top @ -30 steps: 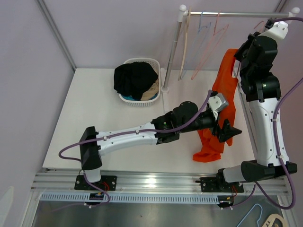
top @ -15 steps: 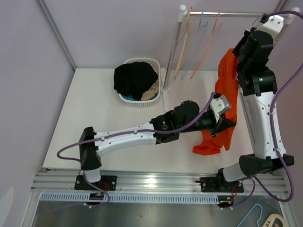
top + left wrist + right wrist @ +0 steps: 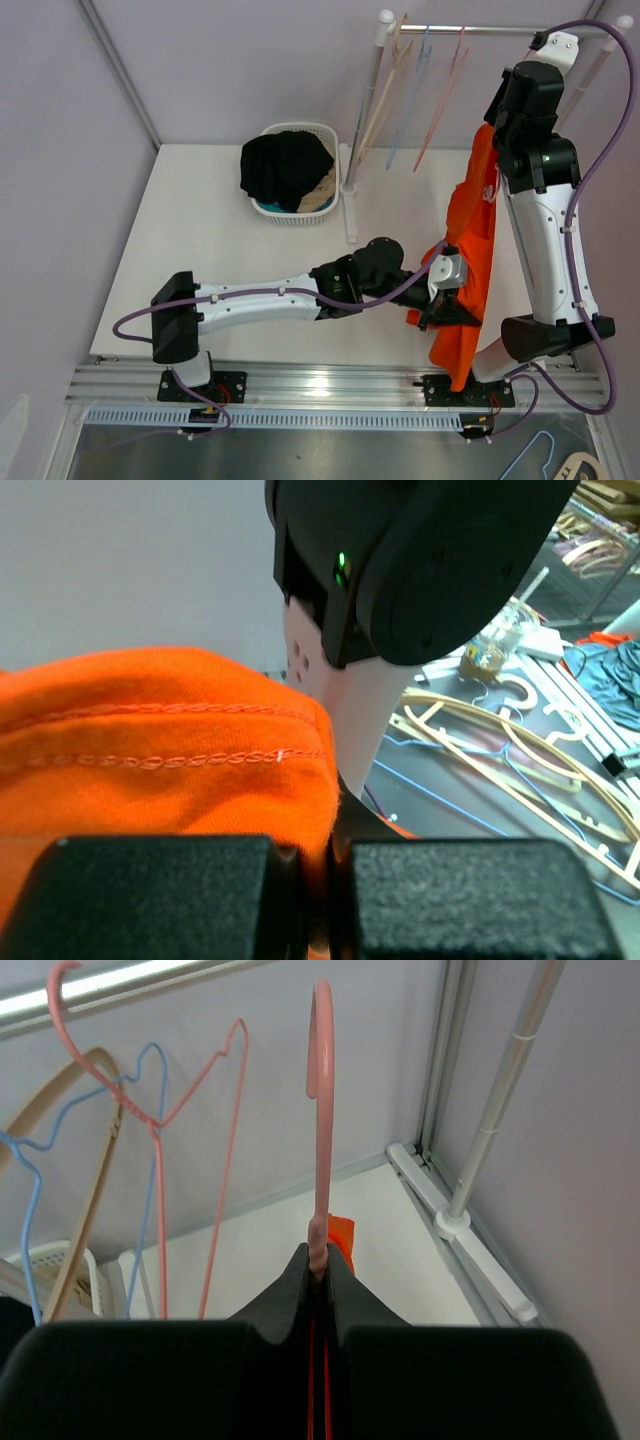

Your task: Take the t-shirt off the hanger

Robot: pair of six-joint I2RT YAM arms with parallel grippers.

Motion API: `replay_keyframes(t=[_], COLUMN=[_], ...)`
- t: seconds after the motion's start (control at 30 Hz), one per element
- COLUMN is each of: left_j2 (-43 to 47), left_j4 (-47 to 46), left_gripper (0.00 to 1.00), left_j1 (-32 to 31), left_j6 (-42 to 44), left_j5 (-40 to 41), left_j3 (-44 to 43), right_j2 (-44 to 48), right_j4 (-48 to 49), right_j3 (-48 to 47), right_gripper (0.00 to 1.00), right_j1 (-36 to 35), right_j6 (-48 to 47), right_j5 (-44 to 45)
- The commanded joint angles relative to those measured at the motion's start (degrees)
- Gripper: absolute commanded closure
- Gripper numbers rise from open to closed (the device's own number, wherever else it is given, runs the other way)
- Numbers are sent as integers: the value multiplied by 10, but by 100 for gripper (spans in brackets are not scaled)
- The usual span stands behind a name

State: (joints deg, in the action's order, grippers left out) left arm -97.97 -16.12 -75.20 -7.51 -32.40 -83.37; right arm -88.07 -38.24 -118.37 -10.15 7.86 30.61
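Note:
An orange t-shirt (image 3: 472,250) hangs stretched from high at the right down past the table's front edge. My right gripper (image 3: 492,128) is raised by the rack and shut on the neck of a pink hanger (image 3: 321,1110) that carries the shirt; a bit of orange cloth (image 3: 340,1232) shows behind its fingertips. My left gripper (image 3: 448,305) is shut on the shirt's lower part near the front edge. In the left wrist view the orange hem (image 3: 170,750) is pinched between the pads (image 3: 160,895), with the right arm's black and white link (image 3: 400,570) close behind.
A white basket (image 3: 295,175) with dark clothes stands at the back. A rack pole (image 3: 362,110) and rail (image 3: 480,30) hold several empty hangers, tan (image 3: 380,90), blue (image 3: 405,100) and pink (image 3: 440,95). More hangers lie on the floor (image 3: 500,760).
My left gripper has pulled the shirt's lower part down and toward the front edge, so the shirt is now stretched long. My right gripper has lifted the hanger a little higher.

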Motion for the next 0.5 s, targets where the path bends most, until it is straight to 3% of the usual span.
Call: replay_keyframes(t=[0.0,0.1,0.13,0.2,0.27,0.37,0.47], left_j2=[21,-45,-62,-116,-143,-180,-261], left_j4=[20,1,-16,-52,-81,1,138], left_gripper=[99,99,99,99,99,99,99], left_j1=[-47,33,56,127,159,185,203], left_j6=[-25,-94,-170,-244,-304,-270,-258], left_j5=[-174,-145,-124,-107,-94,-24,48], left_j3=[23,-3,-16,-48,-64,-150,-315], right_j2=[-9,-12,-18,-23,-12,24,68], right_j4=[101,3,-69,-139,-214,-267,-287], right_j3=[-46,-105,-127,-186,-198,-176,-125], right_gripper=[100,100,100,100,100,100,100], right_j1=[9,8,7,5,4,3,3], right_j6=[16,18,20,29,29,32,52], right_j5=[-19,-65,-73,-100,-134,-148,-174])
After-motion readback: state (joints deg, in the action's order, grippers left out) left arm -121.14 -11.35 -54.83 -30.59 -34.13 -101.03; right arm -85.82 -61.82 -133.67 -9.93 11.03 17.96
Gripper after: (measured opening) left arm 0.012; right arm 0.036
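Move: Stretched between the hands, the orange t-shirt has its middle about 14 cm ahead of the left hand, 3 cm to its right and 2 cm below. The basket that takes the clothes lies some 50 cm ahead of that hand, 32 cm to its left and 28 cm lower. From the right hand, which holds the pink hanger, the t-shirt's middle is roughly 24 cm back, 8 cm left and 18 cm down; the rail's pink hanger hangs about 6 cm ahead, 17 cm left, 3 cm lower. Keeping its pinch on the hem of the t-shirt, the left hand reverses from its backward pull: after a brief hold it sweeps forward some 21 cm with growing speed, sinking about 9 cm and twisting, towards the basket's side of the table. The right hand keeps the hanger's hook gripped and draws it back about 7 cm, easing a little left and up while turning counter-clockwise. ##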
